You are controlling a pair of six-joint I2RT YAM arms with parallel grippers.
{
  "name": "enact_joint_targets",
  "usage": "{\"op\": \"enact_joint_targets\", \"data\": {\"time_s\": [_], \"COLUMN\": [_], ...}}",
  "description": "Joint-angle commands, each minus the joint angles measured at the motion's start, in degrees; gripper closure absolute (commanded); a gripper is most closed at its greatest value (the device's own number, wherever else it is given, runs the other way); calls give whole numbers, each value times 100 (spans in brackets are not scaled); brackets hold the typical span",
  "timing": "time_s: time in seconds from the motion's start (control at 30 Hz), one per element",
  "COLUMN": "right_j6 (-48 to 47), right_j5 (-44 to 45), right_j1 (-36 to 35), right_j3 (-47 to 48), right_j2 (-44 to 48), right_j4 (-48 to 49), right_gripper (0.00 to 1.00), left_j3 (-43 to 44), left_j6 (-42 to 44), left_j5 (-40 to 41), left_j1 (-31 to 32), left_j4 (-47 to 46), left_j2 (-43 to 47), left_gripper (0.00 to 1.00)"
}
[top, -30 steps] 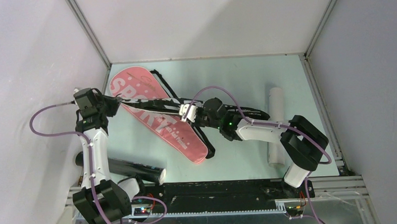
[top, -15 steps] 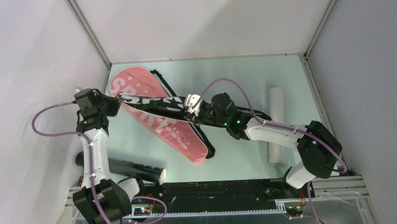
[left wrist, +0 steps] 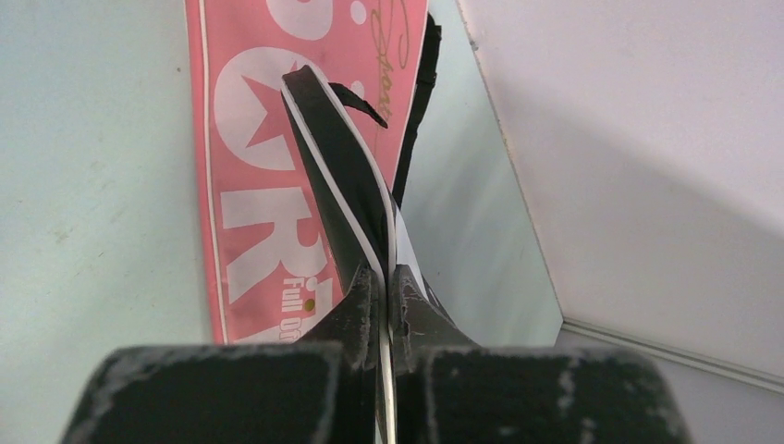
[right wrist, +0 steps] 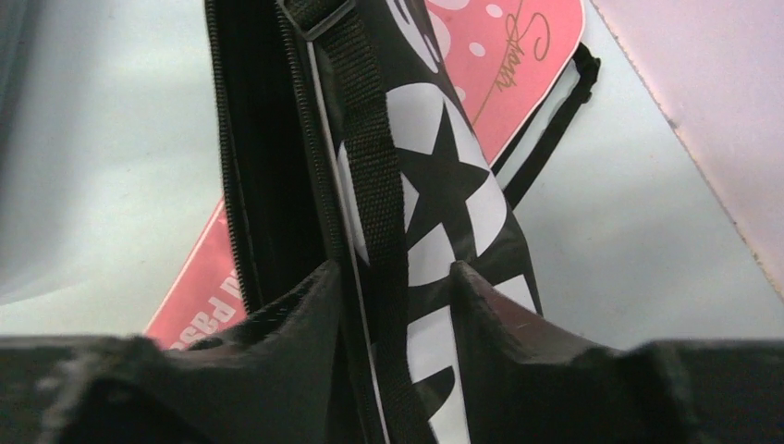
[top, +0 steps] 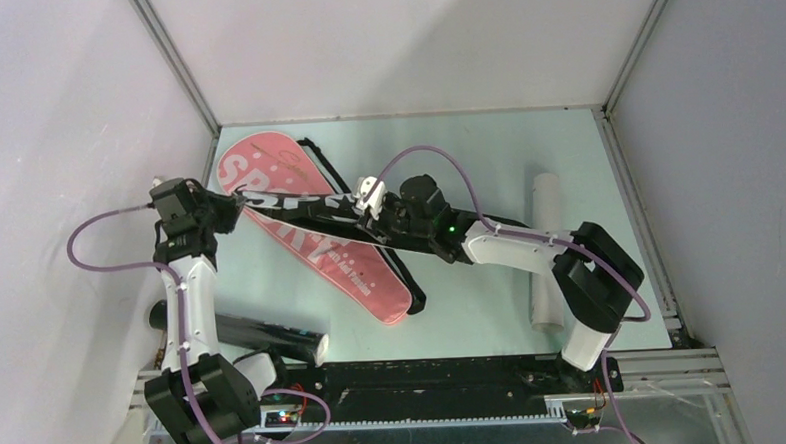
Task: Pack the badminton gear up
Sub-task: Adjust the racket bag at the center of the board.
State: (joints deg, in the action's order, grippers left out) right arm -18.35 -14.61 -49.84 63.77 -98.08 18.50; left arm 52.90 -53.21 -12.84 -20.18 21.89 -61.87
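Note:
A pink "SPORT" cover (top: 320,253) lies slantwise on the table, also in the left wrist view (left wrist: 250,139) and the right wrist view (right wrist: 499,55). A black cover (top: 298,204) with white lettering hangs above it, stretched between both grippers. My left gripper (top: 230,201) is shut on the black cover's thin white-piped edge (left wrist: 337,157), its jaws (left wrist: 384,277) pinched tight. My right gripper (top: 365,197) is open (right wrist: 393,277); the black cover (right wrist: 434,194) and its woven strap (right wrist: 370,139) pass between the fingers, with a gap on the right. No racket or shuttlecock shows.
A white tube (top: 547,245) lies at the right of the table. A black tube (top: 264,335) lies at the near left by the left arm's base. Walls close in on the left, back and right; a black rail runs along the near edge.
My right gripper has opened and shifted back and left along the black cover. My left gripper has closed fully on the cover's edge, staying in place.

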Motion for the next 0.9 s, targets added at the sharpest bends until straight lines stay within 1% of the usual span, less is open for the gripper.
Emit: {"op": "enact_joint_targets", "data": {"time_s": [0.0,0.07,0.13,0.17,0.23,0.27,0.33,0.43,0.5,0.53,0.57,0.6,0.63,0.67,0.73,0.77,0.8,0.83,0.87], "right_j6": [142,143,156,169,185,188,181,198,226,244,266,302,330,408,555,628,839,955,1261], "right_j5": [386,510,464,431,171,126,85,162,148,115,-3,-71,-220,-338,-880,-1295,-1503,-1936,-2149], "right_j1": [-54,-53,-53,-52,-32,-25,-23,-21,-4,8,31,43,62,80,109,107,85,26,-8], "right_j3": [362,364,369,367,399,454,542,573,575,580,600,676,722,799,826,828,830,830,830], "right_j2": [-222,-295,-351,-389,-455,-483,-574,-659,-673,-666,-600,-537,-354,-131,261,350,483,523,546], "right_j4": [289,402,464,471,433,351,212,174,175,160,10,-125,-474,-652,-1092,-1338,-1444,-1608,-1668], "right_gripper": [56,75,79,78,70,64,60,61,69,81,86,96,99,100,100,100,100,100,100], "left_j3": [24,-14,-46,-49,-44,-44,-45,-46,-46,-53,-53,-52,-57,-64,-88,-101,-148,-170,-211], "left_j6": [-54,-62,-66,-66,-58,-58,-64,-91,-93,-88,-81,-74,-60,-54,-54,-77,-102,-157,-191], "left_j5": [-258,-273,-298,-316,-323,-319,-308,-324,-309,-299,-265,-242,-189,-169,-135,-133,-140,-149,-160], "left_j1": [-3,-3,-1,-2,-3,-3,-3,-3,-3,-3,-3,-3,-3,-3,-3,-3,-3,-3,-3], "left_j4": [-349,-370,-398,-399,-399,-402,-419,-443,-450,-445,-448,-444,-445,-443,-462,-477,-550,-592,-651], "left_j2": [160,171,160,159,150,155,149,134,127,119,121,117,111,108,89,81,84,86,87], "left_gripper": [100,100,100,100,100,100,100,100,100,100,100,100,100,100,100,100,100,100,100]}}
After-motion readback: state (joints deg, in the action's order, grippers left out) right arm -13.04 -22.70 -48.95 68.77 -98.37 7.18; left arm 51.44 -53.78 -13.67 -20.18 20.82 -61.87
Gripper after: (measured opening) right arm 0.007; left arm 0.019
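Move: The black bag's strap runs between the right hand's open fingers, its place to be gripped about 1 cm ahead, 1 cm left and 3 cm below. The bag's end in the left hand's pinch is some 24 cm left and 6 cm ahead, slightly higher. The pink bag lies about 13 cm left, 3 ahead and 17 below; the black tube about 30 cm left, 20 back and 16 below. From the left hand the strap is about 5 cm back, 23 right and 5 below. Down about 3 cm and slightly forward-left, the right hand works its fingers onto the black bag's strap, half closing, easing open a little, then shutting on it. With the strap pinched in the fingertips it reverses quickly, back about 3.5 cm and up 2.5 cm, tilting some 10 degrees. The left hand stays in place and keeps its pinch on the bag's end. ##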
